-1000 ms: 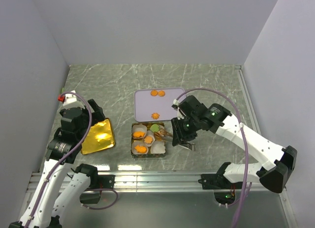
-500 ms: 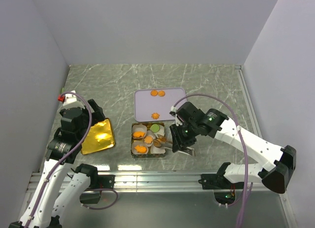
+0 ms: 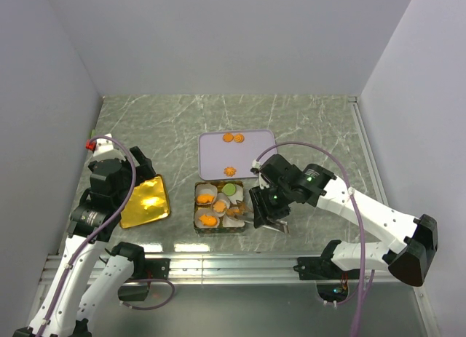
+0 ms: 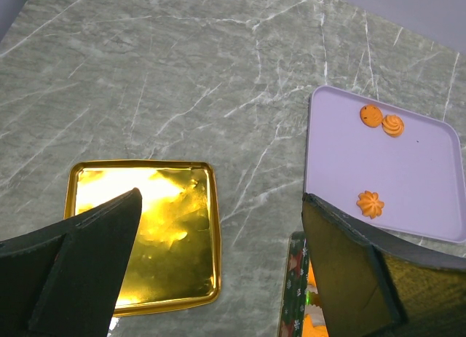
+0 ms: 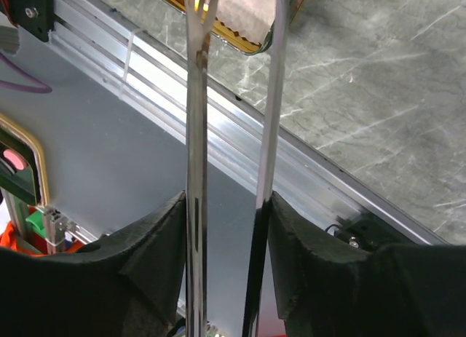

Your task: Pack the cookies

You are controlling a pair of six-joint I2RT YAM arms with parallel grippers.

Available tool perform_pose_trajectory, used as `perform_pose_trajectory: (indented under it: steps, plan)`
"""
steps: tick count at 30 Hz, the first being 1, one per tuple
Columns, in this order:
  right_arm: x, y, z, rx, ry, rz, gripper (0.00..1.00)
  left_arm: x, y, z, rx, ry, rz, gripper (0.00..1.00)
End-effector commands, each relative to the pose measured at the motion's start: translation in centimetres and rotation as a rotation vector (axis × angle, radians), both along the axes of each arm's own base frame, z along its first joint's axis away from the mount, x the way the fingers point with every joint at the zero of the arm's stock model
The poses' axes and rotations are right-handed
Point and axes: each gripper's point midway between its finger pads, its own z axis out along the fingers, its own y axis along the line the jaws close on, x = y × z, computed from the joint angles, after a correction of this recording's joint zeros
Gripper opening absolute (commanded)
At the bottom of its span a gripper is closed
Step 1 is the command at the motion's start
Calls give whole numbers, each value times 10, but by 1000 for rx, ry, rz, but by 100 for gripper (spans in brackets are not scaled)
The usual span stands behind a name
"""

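Three orange cookies (image 3: 228, 137) (image 3: 239, 138) (image 3: 230, 170) lie on the lilac tray (image 3: 251, 156); the left wrist view shows them too (image 4: 370, 116). The patterned tin (image 3: 198, 208) holds white paper cups with orange cookies (image 3: 205, 199) (image 3: 208, 220) and a light-green one (image 3: 229, 188). My right gripper (image 5: 226, 199) is shut on metal tongs (image 5: 195, 133), whose tips reach over the tin's right side (image 3: 237, 206). I cannot tell whether the tongs' tips hold a cookie. My left gripper (image 4: 222, 195) hangs wide open and empty above the table near the gold lid (image 4: 167, 235).
The gold lid (image 3: 145, 201) lies left of the tin. The aluminium rail (image 3: 233, 260) runs along the near table edge, just below the right gripper. Grey walls close in the left, back and right sides.
My right arm has shifted down and slightly toward the near table edge, and the tongs' arms have spread apart. The left arm has not moved.
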Motion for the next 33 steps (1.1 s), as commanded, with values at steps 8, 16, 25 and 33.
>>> perform_pose_trajectory:
  steps: [8, 16, 25, 33]
  plan:
    - [11, 4, 19, 45, -98, -5, 53, 2, -2, 8, -7, -31, -6, 97]
    - [33, 12, 66, 101, -223, -37, 53, 1, -1, 9, -7, -32, -3, 98]
    - [99, -18, 105, 72, -352, -250, 52, 1, -2, 9, -9, -36, -8, 98]
    - [177, -80, 96, -97, -383, -547, 48, 1, -3, 10, -11, -41, -14, 98]
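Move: My right hand holds the metal tongs. The lilac tray I carry them towards has its middle about 35 cm ahead of that hand, 10 cm to its left and 15 cm below. The star cookie on it lies roughly 30 cm ahead and 14 cm left. The cookie box is some 13 cm ahead and 17 cm left, the orange cookie in its near right cup about 10 cm ahead and 11 cm left. From my left hand the tray lies some 21 cm ahead, 31 cm right. With the tongs spread and still gripped, I lift their tips clear of the orange cookie in the box's near right cup, my right hand climbing about 9 cm as it eases forward. Then I sweep it forward, faster and almost level, drifting right towards the tray's right end: 15 cm forward in all, while I turn the tongs some 25 degrees clockwise and swing my fingertips up forward. ##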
